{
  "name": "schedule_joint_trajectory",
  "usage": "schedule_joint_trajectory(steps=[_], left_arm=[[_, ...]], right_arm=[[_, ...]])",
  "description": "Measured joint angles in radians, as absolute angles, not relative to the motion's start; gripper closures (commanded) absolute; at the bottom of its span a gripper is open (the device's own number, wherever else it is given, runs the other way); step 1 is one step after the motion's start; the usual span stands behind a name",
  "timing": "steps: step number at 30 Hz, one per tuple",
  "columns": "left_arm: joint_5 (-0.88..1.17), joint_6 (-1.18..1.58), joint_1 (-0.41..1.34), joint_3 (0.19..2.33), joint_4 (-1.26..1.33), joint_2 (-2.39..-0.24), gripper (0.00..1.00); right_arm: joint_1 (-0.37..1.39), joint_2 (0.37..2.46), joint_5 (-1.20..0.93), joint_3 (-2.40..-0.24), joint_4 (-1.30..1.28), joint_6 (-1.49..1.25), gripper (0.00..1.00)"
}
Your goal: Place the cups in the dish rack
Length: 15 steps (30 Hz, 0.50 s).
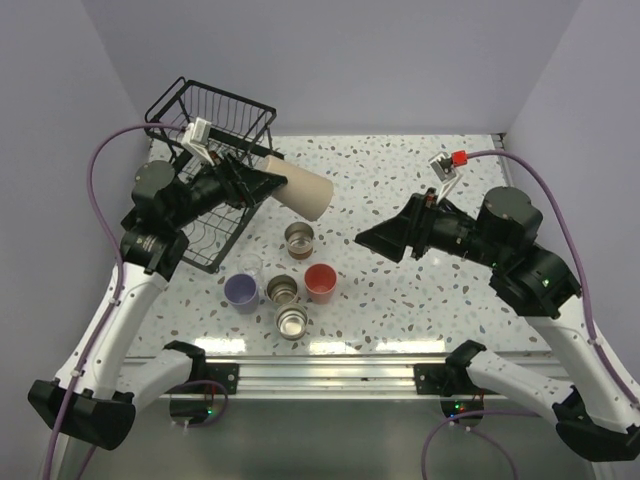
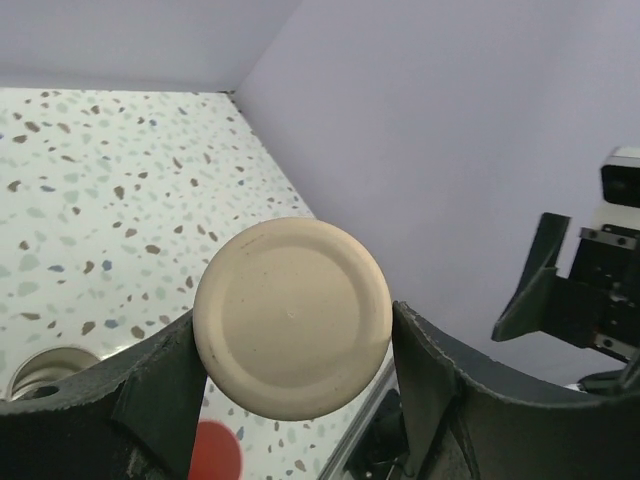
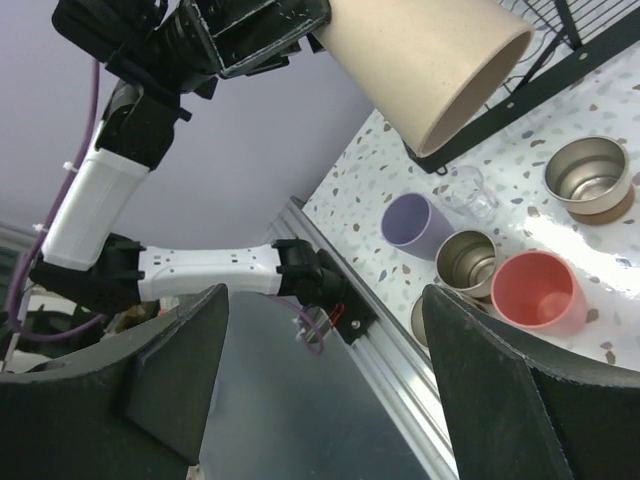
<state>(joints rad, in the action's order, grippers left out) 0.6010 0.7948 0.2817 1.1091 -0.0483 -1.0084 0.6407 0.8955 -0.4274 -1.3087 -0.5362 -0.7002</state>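
Note:
My left gripper (image 1: 268,182) is shut on the tan cup (image 1: 302,191) and holds it on its side in the air, just right of the black wire dish rack (image 1: 212,118). In the left wrist view the cup's base (image 2: 292,315) sits between my fingers (image 2: 150,395). On the table stand three steel cups (image 1: 299,240) (image 1: 283,290) (image 1: 293,322), a red-pink cup (image 1: 320,282), a lavender cup (image 1: 240,292) and a clear glass (image 1: 249,267). My right gripper (image 1: 375,240) is open and empty, above the table right of the cups. In the right wrist view it (image 3: 325,345) faces the tan cup's open mouth (image 3: 440,65).
The rack stands at the table's far left corner, against the wall; part of it shows in the right wrist view (image 3: 585,55). The left arm's base and the metal rail (image 3: 400,350) run along the near edge. The right arm (image 2: 590,290) shows in the left wrist view.

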Motion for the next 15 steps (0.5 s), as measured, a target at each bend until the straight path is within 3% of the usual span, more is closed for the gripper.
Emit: schedule_joint_trajectory(steps=[7, 15], left_arm=[[0.423, 0.678, 0.281, 1.179, -0.249, -1.008, 1.0], [0.076, 0.548, 0.277, 1.272, -0.498, -0.992, 1.0]], right_arm=[[0.641, 0.897, -0.398, -1.332, -0.599, -0.66, 0.18], [0.641, 0.909, -0.382, -1.345, -0.64, -0.643, 0.13]])
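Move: The left hand holds the beige cup by its closed end. The lower rack's middle lies about 30 cm ahead of this hand, 23 to its left and 39 below. Beneath the hand, some 42 cm down, a steel cup stands 17 ahead and 5 right, the red cup 4 ahead and 11 right, and the purple cup level with the hand and 10 left. From the open right hand, the lower rack lies about 41 cm ahead, 47 left and 40 below. Fingers still clamped around the beige cup's closed end, the left hand carries it leftward towards the rack, about 8 cm, speeding up, while easing forward and sinking a few centimetres each. As it travels the wrist swings the cup's mouth end counter-clockwise some 30 degrees, from pointing forward-right to nearer straight ahead, and rolls its left side up. ##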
